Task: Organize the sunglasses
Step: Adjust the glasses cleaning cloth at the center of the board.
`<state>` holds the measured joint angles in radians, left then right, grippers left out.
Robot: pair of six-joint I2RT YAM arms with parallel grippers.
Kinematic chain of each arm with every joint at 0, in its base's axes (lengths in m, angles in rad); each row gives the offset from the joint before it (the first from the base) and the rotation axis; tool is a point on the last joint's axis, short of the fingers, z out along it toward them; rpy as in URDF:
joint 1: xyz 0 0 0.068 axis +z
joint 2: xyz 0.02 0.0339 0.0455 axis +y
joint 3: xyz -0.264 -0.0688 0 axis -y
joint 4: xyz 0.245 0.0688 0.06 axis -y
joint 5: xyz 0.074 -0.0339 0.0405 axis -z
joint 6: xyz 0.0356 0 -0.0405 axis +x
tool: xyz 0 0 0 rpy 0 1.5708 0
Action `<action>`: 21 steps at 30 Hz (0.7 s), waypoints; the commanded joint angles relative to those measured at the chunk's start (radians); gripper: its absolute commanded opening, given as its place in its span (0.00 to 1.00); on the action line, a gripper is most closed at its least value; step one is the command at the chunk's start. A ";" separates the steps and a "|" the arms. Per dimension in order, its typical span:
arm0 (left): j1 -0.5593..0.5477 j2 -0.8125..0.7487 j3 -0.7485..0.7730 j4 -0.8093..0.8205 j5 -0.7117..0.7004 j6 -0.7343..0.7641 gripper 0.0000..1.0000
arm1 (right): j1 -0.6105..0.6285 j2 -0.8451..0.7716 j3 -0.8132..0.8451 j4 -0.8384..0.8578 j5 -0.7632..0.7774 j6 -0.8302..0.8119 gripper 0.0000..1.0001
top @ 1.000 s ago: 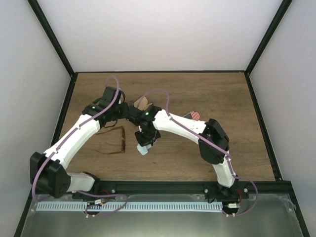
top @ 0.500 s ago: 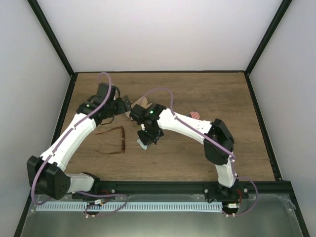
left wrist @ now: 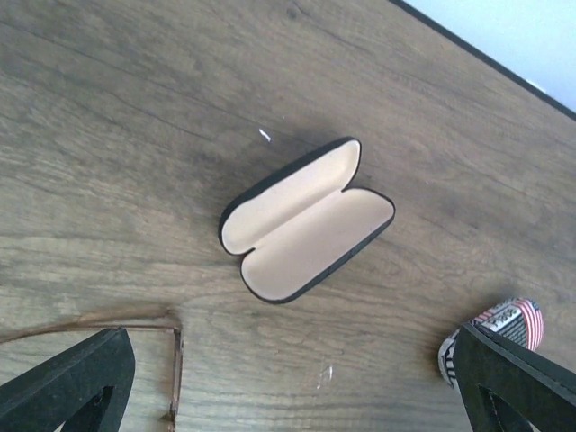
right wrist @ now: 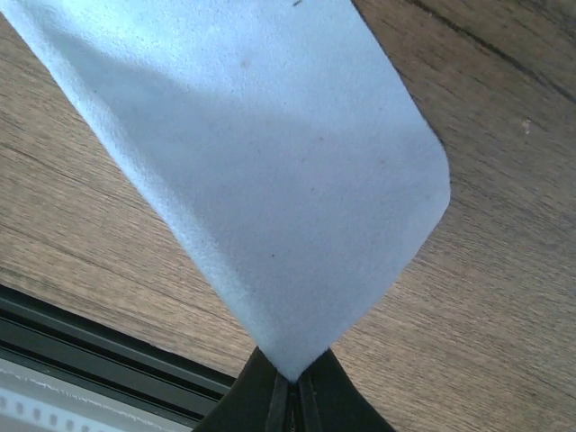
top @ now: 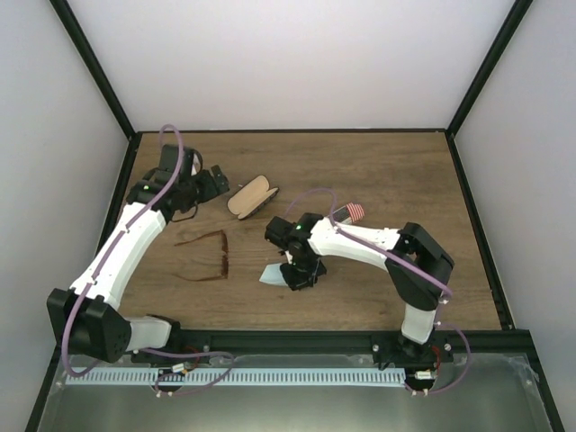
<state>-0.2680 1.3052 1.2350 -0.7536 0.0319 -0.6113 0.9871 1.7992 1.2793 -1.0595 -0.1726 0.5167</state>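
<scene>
The sunglasses (top: 209,256), thin reddish-brown with amber lenses, lie unfolded on the wooden table's left half; a corner of their frame (left wrist: 173,364) shows in the left wrist view. My left gripper (top: 211,180) hovers open to the far side of them, facing an open tan-lined case (left wrist: 306,220), with nothing between its fingers (left wrist: 72,382). My right gripper (right wrist: 295,385) is shut on a corner of a light blue cloth (right wrist: 270,162), which hangs down to the table right of the sunglasses (top: 273,273).
The open case (top: 252,196) lies between the arms, towards the back. A red-and-white striped case (top: 354,211) sits to its right, partly behind the right arm. A black frame rail (right wrist: 81,337) runs along the table's near edge.
My left arm has drawn back to the left, uncovering the open case. My right arm has carried the cloth toward the near right and lower to the table.
</scene>
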 commanded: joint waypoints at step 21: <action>0.004 0.046 -0.049 -0.015 0.118 0.115 1.00 | -0.008 -0.123 -0.047 -0.009 -0.060 0.020 0.46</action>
<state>-0.2680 1.3231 1.1828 -0.7670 0.1268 -0.5270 0.9833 1.7618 1.2076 -1.0462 -0.2260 0.5159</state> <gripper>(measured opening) 0.998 0.411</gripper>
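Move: The right hand holds the near-right corner of the cleaning cloth; the cloth's middle lies about 3 cm ahead, 5 cm left and some 3 cm below. From that hand, the brown glasses lie roughly 24 cm left and 7 cm ahead, the striped case about 21 cm ahead and 14 cm right. From the raised left hand, the cloth is some 18 cm back, 15 cm right and 22 cm below; the open glasses case is about 8 cm ahead, 7 cm right and 21 cm below. Up, left and forward over the cloth goes the right hand first, some 3 cm, still pinching the corner; then it turns back, travelling right, back and down about 5 cm as its fingers part to nearly half open and let go. Meanwhile the left hand, wide open, sinks about 3 cm and eases slightly back and right towards the cloth, turning slightly clockwise. ##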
